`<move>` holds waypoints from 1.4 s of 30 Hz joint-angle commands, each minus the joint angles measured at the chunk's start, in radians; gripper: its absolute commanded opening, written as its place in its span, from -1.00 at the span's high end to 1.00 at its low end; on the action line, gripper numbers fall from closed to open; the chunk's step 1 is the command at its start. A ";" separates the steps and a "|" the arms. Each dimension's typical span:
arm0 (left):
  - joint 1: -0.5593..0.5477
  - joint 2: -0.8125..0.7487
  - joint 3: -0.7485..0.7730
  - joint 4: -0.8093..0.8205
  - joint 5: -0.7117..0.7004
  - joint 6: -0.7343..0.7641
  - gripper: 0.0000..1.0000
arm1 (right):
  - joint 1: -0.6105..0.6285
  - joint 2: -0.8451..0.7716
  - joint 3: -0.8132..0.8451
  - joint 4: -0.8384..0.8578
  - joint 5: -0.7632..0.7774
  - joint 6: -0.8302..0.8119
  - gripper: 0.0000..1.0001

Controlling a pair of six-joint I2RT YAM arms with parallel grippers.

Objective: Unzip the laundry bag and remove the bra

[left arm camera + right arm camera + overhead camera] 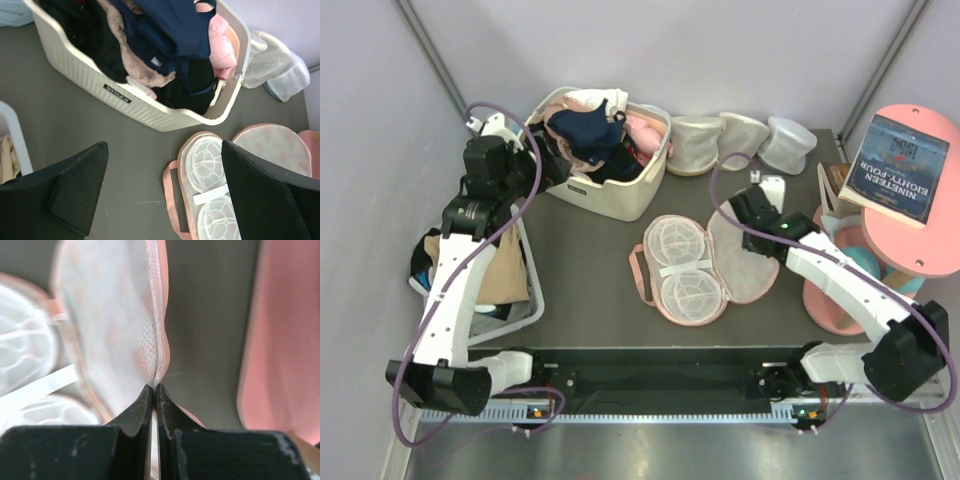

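Note:
The peach-pink laundry bag (685,270) lies unzipped and spread flat mid-table. Its left half (210,165) shows two white mesh cups under a white strap. My right gripper (752,235) is shut on the raised rim of the right half (115,315), fingertips (154,387) pinching the fabric edge. The navy-blue bra (588,130) rests on the clothes heaped in the beige basket (640,205), and it shows in the left wrist view as well (165,35). My left gripper (165,192) hangs open by the basket's left front corner, holding nothing.
Pale pink and black clothing fill the basket (100,70). Three cream cup-shaped containers (740,140) stand behind the bag. A pink round stand with a book (910,180) is at the right. A white bin of clothes (515,290) sits by the left arm.

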 commanded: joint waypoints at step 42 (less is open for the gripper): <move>0.006 -0.381 -0.292 -0.165 -0.200 -0.021 -0.98 | 0.269 -0.221 -0.074 0.379 -0.149 -0.102 -1.00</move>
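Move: My right hand still pinches the outer edge of the laundry bag's raised mesh flap. The bag's cup half, where it will fold down, is centred about 15 cm left, 5 cm back and 14 cm below. The pink strap is some 26 cm left and 6 cm back, the white basket about 36 cm left and 19 cm ahead. From my empty left hand the cup half is some 32 cm right, 13 cm back and 33 cm down. I swing the flap's edge over the cup half with my right hand, roughly 24 cm left, sinking about 7 cm and drawing slightly back as the wrist turns some 40 degrees counter-clockwise. At the strap side I open wide and let go, then rise about 11 cm and ease back right. Meanwhile my open left hand draws back about 10 cm and sinks about 6, away from the basket. ##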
